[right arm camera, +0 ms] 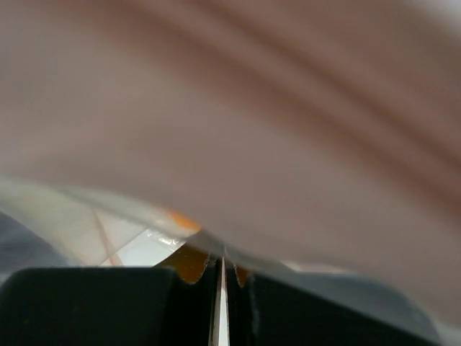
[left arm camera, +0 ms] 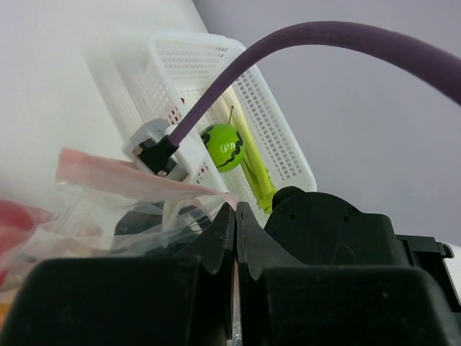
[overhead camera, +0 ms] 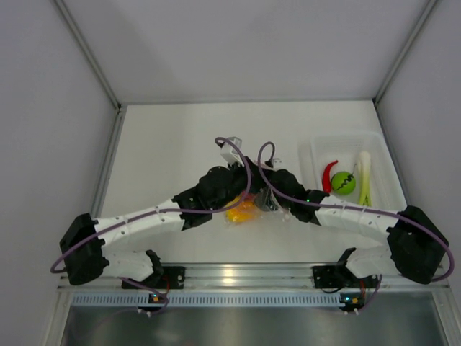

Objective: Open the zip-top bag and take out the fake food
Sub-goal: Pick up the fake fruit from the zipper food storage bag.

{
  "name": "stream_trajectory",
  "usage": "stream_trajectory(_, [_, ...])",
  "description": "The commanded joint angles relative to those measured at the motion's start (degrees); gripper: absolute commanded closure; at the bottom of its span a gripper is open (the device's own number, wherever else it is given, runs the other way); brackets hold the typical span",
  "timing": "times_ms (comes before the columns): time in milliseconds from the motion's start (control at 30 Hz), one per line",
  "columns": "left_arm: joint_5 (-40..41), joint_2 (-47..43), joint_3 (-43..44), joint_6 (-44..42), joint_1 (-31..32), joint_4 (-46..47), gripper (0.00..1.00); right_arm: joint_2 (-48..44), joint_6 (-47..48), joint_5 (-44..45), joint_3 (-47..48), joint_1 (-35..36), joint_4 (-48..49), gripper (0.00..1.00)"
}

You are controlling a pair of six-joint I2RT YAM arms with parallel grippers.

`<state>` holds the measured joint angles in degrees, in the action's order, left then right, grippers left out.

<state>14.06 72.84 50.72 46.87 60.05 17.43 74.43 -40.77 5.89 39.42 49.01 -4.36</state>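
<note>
The clear zip-top bag (overhead camera: 252,214) lies at the table's middle, under both wrists, with yellow and orange fake food (overhead camera: 240,209) inside it. My left gripper (left arm camera: 236,207) is shut on a thin fold of the bag, just below its pink zip strip (left arm camera: 130,177). My right gripper (right arm camera: 222,258) is also shut on the bag's film, the blurred pink strip filling that view and an orange piece (right arm camera: 189,264) behind the fingers. In the top view the two grippers meet over the bag, left (overhead camera: 236,175) and right (overhead camera: 268,191). A red piece (left arm camera: 18,216) shows through the plastic.
A white perforated tray (overhead camera: 346,137) stands at the right, holding a red chili (overhead camera: 329,175), a green ball (overhead camera: 343,182) and a pale leek (overhead camera: 364,176). The left wrist view shows the tray (left arm camera: 194,65) and ball (left arm camera: 222,146) close ahead. Purple cables loop over both wrists.
</note>
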Motion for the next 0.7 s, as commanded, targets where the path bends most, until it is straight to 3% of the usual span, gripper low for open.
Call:
stream_trajectory(0, [-4.65, 1.16, 4.21, 0.94, -0.37, 4.45, 1.0, 1.14, 11.81, -11.86, 3.81, 1.43, 5.69, 1.0])
stream_trajectory(133, [-8.17, 1.96, 6.23, 1.12, -0.29, 4.45, 1.0, 1.42, 14.58, -12.41, 5.84, 1.88, 2.1, 1.0])
stream_trajectory(200, [-9.14, 2.13, 6.67, 1.73, -0.29, 4.45, 1.0, 1.5, 11.43, -7.85, 6.28, 1.7, -0.72, 1.0])
stream_trajectory(233, [-9.23, 1.96, 6.59, 1.91, -0.2, 4.45, 1.0, 1.33, 9.24, -1.21, 6.72, 1.79, -2.48, 1.0])
stream_trajectory(400, [-8.45, 1.61, 6.67, 5.33, -0.29, 4.54, 1.0, -0.87, 4.3, 8.69, 7.07, 0.04, -10.91, 1.0])
stream_trajectory(667, [-2.74, -2.69, 5.62, 8.06, 0.07, 4.54, 1.0, -4.46, 13.33, 17.66, 12.7, -4.89, -25.51, 1.0])
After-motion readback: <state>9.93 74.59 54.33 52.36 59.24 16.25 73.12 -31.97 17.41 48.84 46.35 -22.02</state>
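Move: The orange fake fruit lies in the bag about 6 cm to the right hand's left, 2 cm ahead and 5 cm below its shut fingers. The red fake fruit is some 7 cm left of that hand, 4 cm farther out and 4 cm lower. The bag's pink rim crosses above the right fingers, roughly 6 cm up, 2 cm back and 2 cm to the right. From the left hand, the orange fruit is level fore and aft, about 6 cm left and 22 cm down. First left and slightly back while rising about 2 cm, the right hand, shut and reaching into the bag, then reverses and sweeps some 7 cm right and 4 cm forward, pushing the plastic towards the basket; its wrist yaws counter-clockwise, then back clockwise past its start as its left side dips about 15 degrees. The left fingers keep their pinch on the rim, easing right and lifting slightly. ##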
